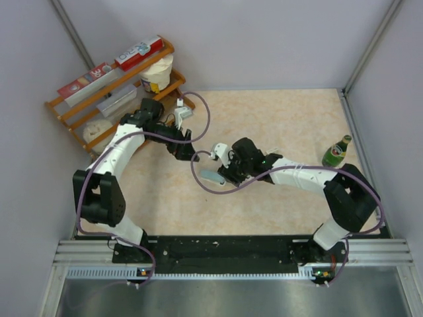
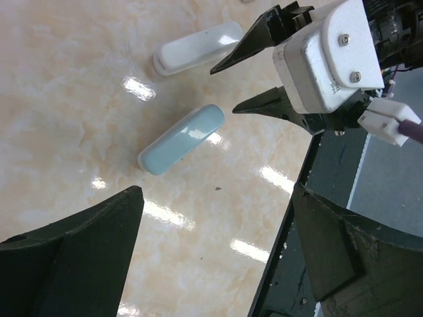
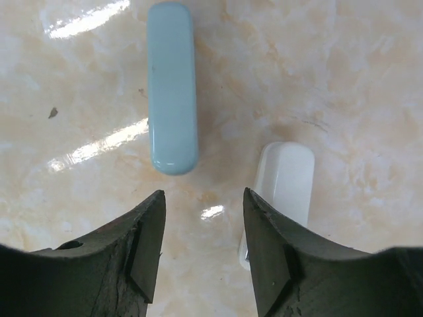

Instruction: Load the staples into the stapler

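Note:
Two small staplers lie flat on the marbled tabletop. One is light blue (image 3: 172, 86), also seen as the blue stapler (image 2: 182, 139) (image 1: 213, 177); the other is the white stapler (image 3: 285, 181) (image 2: 198, 47). My right gripper (image 3: 203, 195) hovers just short of both, open, with only bare table between its fingers; its right finger overlaps the white stapler's near end. My left gripper (image 2: 217, 191) stands wide open and empty a little farther back, looking at both staplers and the right gripper (image 2: 254, 76). The staples are out of view.
A wooden shelf (image 1: 79, 109) at the back left holds boxes and a tub. A green bottle (image 1: 337, 152) stands at the right by the wall. The black base rail (image 1: 218, 247) runs along the near edge. A cable loops across the table's middle.

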Robot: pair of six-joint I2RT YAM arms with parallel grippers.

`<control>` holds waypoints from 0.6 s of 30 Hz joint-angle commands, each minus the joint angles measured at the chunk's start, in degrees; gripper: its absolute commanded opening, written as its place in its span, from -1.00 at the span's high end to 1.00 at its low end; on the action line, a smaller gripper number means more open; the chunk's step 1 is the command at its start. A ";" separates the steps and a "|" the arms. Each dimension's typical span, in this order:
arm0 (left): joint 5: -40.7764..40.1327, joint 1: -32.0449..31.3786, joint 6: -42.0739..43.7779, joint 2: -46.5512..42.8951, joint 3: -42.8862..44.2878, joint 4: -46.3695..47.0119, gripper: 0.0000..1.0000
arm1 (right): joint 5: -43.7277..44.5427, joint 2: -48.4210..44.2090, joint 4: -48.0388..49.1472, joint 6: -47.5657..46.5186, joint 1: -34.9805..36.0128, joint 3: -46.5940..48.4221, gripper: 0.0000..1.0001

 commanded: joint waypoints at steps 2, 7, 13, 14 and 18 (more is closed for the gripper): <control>-1.14 3.11 -2.41 -8.86 -2.18 3.25 -0.97 | -2.25 -6.04 -0.31 -1.80 -0.26 0.64 -0.13; -9.65 6.98 -7.76 -18.52 -9.64 11.50 -0.97 | -1.64 -10.00 -0.49 -2.42 -1.04 0.90 -0.77; -23.82 8.65 -13.83 -30.92 -18.95 21.61 -0.97 | 2.83 -14.74 -0.66 -1.46 -2.97 2.92 -0.98; -24.43 8.65 -13.84 -32.42 -20.28 22.93 -0.98 | 4.58 -15.97 -1.01 -0.85 -3.41 3.44 -0.98; -25.06 8.65 -13.58 -36.64 -22.49 24.18 -0.97 | 17.22 -20.10 -2.07 0.92 -3.68 5.73 -0.98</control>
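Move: The blue stapler lies closed some 7 cm left of the right hand, 3 cm farther forward and about 5 cm lower. The white stapler, also closed, is roughly 4 cm to that hand's right and 5 cm ahead. From the higher left hand, the blue stapler is about 8 cm to the right, nearly level fore-and-aft and 16 cm below; the white one is some 18 cm right and 3 cm ahead. The blue stapler is left behind by both empty hands: the right climbs almost straight up by 9 or 10 cm, drifting a little right and forward late on, while its half-open fingers spread wide. The left hand first lifts, then swings about 9 cm left, away from both staplers, turning some 30 degrees counter-clockwise and rolling, fingers still wide open. ##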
